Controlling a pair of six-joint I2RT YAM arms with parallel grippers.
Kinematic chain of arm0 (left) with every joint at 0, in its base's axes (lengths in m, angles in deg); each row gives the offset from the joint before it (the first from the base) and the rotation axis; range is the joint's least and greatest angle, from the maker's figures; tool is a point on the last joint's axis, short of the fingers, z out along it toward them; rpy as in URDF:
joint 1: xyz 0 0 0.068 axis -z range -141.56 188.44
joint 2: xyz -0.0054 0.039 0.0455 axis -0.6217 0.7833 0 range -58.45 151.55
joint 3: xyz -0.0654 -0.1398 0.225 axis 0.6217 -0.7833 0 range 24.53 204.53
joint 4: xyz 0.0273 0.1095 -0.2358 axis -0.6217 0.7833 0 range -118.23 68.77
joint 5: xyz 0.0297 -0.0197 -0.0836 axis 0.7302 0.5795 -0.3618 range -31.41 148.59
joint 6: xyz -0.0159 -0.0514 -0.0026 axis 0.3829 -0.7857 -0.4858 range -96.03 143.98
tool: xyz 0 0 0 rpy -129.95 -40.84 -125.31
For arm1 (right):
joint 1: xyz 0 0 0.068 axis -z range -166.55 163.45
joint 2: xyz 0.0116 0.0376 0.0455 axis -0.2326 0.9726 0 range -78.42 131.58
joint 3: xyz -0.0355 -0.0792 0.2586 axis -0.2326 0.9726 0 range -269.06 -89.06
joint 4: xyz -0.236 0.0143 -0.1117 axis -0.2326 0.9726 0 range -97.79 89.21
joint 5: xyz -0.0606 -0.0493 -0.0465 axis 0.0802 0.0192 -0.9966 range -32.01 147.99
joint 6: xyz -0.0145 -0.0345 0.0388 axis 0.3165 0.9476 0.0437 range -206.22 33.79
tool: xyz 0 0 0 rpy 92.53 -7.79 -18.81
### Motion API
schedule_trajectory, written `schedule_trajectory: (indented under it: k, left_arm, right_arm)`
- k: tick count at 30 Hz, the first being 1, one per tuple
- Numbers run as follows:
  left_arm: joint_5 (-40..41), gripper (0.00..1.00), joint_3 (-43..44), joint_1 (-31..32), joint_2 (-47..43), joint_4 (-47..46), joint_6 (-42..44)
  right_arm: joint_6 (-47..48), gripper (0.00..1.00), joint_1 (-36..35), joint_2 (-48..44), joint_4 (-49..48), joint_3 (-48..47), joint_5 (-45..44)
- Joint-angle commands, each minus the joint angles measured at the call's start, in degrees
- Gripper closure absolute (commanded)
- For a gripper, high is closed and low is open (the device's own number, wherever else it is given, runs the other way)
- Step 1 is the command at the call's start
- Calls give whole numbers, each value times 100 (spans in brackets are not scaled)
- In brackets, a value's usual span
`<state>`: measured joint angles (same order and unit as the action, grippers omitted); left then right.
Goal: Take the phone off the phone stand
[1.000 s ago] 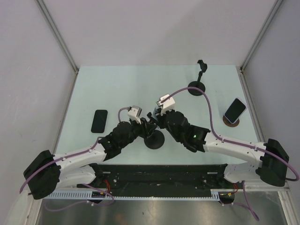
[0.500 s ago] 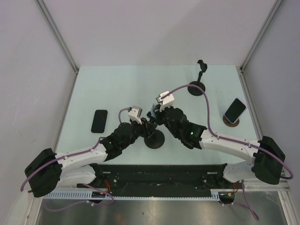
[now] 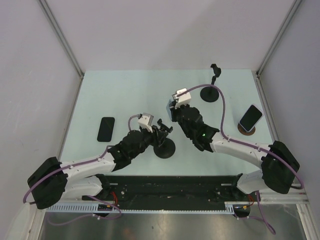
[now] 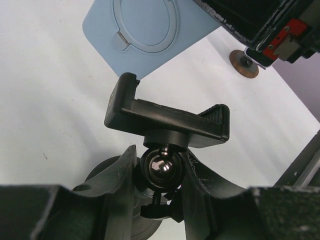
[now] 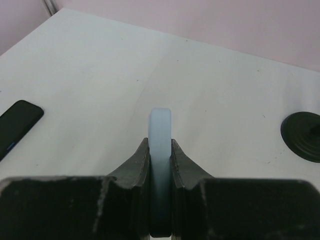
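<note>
The phone (image 5: 161, 131), in a light blue case, is pinched edge-on between the fingers of my right gripper (image 5: 161, 150), which is shut on it. From above, the phone (image 3: 170, 110) hangs behind the black phone stand (image 3: 164, 148), apart from it. In the left wrist view the phone's back (image 4: 145, 35) floats just beyond the stand's cradle (image 4: 167, 122), which holds nothing. My left gripper (image 4: 160, 170) is shut on the stand's ball joint (image 4: 161, 167), holding it above its round base. From above, the left gripper (image 3: 159, 136) sits at the stand's neck.
A black phone (image 3: 106, 129) lies flat at the table's left. A second black stand (image 3: 212, 90) stands at the back. Another phone (image 3: 250, 118) leans on a brown round holder (image 3: 246, 130) at the right edge. The right arm's purple cable arcs over the back stand.
My right gripper has carried the phone back and to the right, out of the stand's cradle. The left gripper has kept its hold on the stand.
</note>
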<state>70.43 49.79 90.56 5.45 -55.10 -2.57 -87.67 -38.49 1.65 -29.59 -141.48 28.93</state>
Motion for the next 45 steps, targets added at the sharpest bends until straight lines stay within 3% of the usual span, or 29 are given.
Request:
schedule_trajectory:
  k: [1,11,20,26,29,30,38,41,45]
  left_arm:
    - [284,99,84,-53,281,868,466]
    - [223,100,1182,-114,1212,666,1221]
    - [-296,100,2220,-746,2152,587,1353]
    - [-462,99,2765,-1098,2680,596,1520]
    - [-498,77,2888,-1151,2742,604,1652]
    - [-489,63,2880,-1160,2707,604,1670]
    - [-410,13,2467,-1151,1672,701,1942]
    - [-393,0,2282,-1099,1145,806,2065]
    - [-226,0,2037,-801,458,912,2451]
  right_arm:
    - [128,100,53,-465,-476,-242,-161]
    - [102,100,18,-1819,53,302,-661]
    - [49,100,9,-3242,1010,628,-1137]
    - [-74,100,0,-3639,1538,707,-944]
    - [-127,100,0,-3727,1732,725,-847]
    - [-162,100,-9,-3805,1819,725,-804]
    - [-382,100,17,-4140,2337,716,-540]
    - [-549,100,26,-4228,2522,725,-478]
    - [-899,100,35,-4307,2698,690,-425]
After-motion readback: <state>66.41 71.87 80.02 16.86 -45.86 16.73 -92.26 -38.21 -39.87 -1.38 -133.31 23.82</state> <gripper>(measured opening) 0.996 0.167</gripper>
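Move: The left gripper holds the black phone stand by its neck; the bare spot where the stand goes is some 13 cm ahead, 2 cm right and about 14 cm below. The black phone lies about 11 cm ahead and 28 cm to that hand's left. From the right gripper, holding the light-blue phone, open table lies some 9 cm back, 14 cm right and 23 cm below; the far stand is about 24 cm ahead and 20 cm right, the brown stand 2 cm ahead and 38 cm right. Take the phone stand forward about 13 cm with the left gripper, keeping level and rolling its left side up some 15 degrees, then open the fingers wide to let go of the neck and draw up, back and slightly left. Meanwhile swing the right gripper, still pinching the light-blue phone, to the right, back and up, away from the phone stand towards the brown stand, easing down slightly once over the open table. ##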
